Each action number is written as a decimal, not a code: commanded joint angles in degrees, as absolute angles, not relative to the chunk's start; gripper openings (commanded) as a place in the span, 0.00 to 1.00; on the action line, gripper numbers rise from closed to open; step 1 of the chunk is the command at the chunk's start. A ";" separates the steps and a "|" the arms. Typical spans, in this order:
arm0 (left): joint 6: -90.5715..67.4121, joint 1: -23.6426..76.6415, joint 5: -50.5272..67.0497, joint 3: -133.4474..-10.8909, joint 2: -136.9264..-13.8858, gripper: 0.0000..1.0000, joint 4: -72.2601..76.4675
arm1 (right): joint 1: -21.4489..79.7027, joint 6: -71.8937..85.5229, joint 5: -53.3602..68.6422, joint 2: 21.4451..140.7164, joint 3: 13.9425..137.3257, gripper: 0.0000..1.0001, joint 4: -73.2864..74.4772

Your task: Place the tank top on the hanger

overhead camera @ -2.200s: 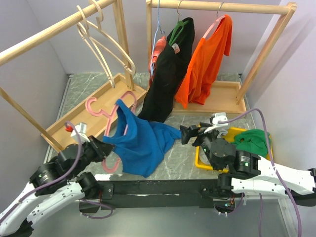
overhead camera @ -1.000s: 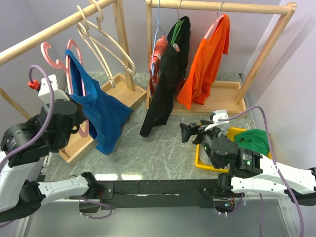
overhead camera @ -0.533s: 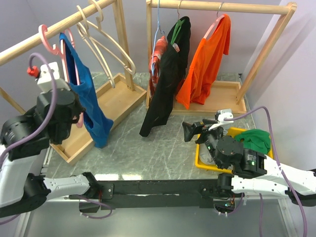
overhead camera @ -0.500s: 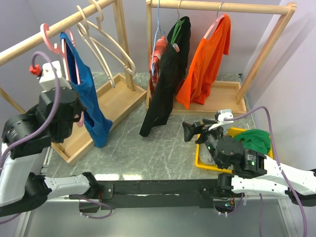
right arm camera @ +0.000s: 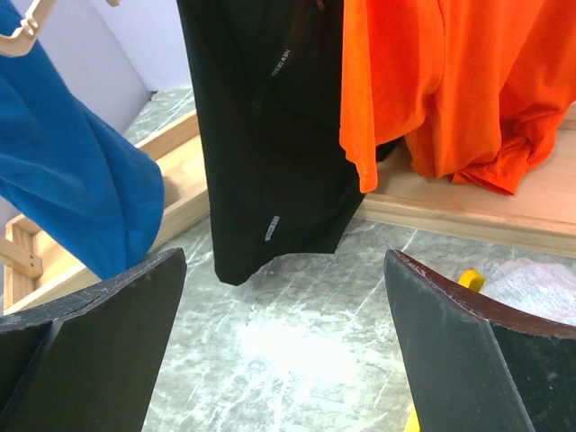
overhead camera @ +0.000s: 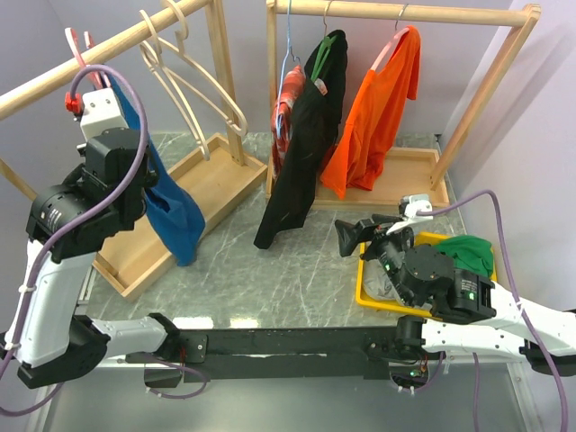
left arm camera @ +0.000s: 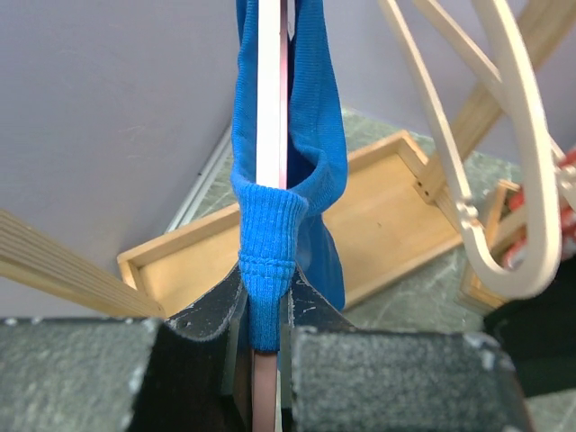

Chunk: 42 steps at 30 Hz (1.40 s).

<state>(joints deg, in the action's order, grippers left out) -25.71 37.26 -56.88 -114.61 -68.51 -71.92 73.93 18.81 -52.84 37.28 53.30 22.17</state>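
The blue tank top hangs from the pink hanger, whose hook shows at the left wooden rail; whether it rests on the rail I cannot tell. In the left wrist view my left gripper is shut on the hanger's thin arm and the blue ribbed strap wrapped over it. In the top view its fingers are hidden behind the raised wrist. My right gripper stands wide open and holds nothing, well above the marble near the yellow tray; its wrist view shows bare table between the fingers.
Cream hangers hang on the same left rail, above a wooden base tray. The back rack holds a black garment and an orange shirt. A yellow tray at the right carries a green garment.
My left arm has lifted the hanger and tank top higher and further left, up to the rail. The right arm has shifted slightly right and stayed open.
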 commanded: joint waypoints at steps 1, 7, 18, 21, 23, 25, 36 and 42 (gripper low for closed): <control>-23.73 34.72 -58.27 -115.58 -68.64 0.01 -65.39 | 73.65 19.60 -52.38 38.14 55.99 0.98 23.73; -25.13 31.38 -57.22 -113.91 -68.82 0.01 -64.69 | 73.57 20.65 -51.33 39.46 57.22 0.98 25.66; -24.88 25.58 -55.47 -104.95 -63.90 0.01 -61.35 | 73.65 22.41 -49.13 41.92 59.94 0.98 28.12; -23.12 21.81 -52.66 -103.54 -63.11 0.01 -59.33 | 73.65 23.11 -48.61 42.36 59.85 0.98 28.74; -21.98 19.61 -50.28 -102.66 -62.58 0.01 -58.28 | 73.65 23.29 -48.60 42.45 59.77 0.98 28.83; -21.19 18.38 -48.35 -102.31 -62.67 0.01 -57.48 | 73.74 23.47 -48.43 42.45 59.77 0.98 28.92; -20.21 11.52 -41.32 -98.18 -62.49 0.01 -55.02 | 73.65 23.38 -48.52 42.36 58.89 0.98 28.65; -20.39 10.28 -39.90 -93.78 -59.94 0.02 -53.44 | 73.57 23.47 -48.52 42.36 58.36 0.98 28.39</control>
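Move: The left hand already grips one end of the pink hanger with the blue tank top on it. The stretch of left rack rail its hook is meant for lies about 14 cm ahead, 8 cm left and 8 cm above. The two beige hangers hang some 15 cm ahead, 8 cm right and 3 cm up; the wooden tray lies about 8 cm ahead, 2 cm right and 42 cm below. From the open right hand, that rail stretch is roughly 20 cm ahead, 48 cm left and 20 cm up. Keeping the hanger end and the tank top's blue band pinched, the left hand carries them about 6.5 cm left along the rail, away from the beige hangers, starting nearly level and easing a little forward, while the wrist swings some 10 degrees counter-clockwise. It also sinks about 5.5 cm in two steps, the last with the sideways travel finished and a slight forward push, to bring the hook down over the rail, while the empty right hand drifts about 2 cm left with its fingers open. ##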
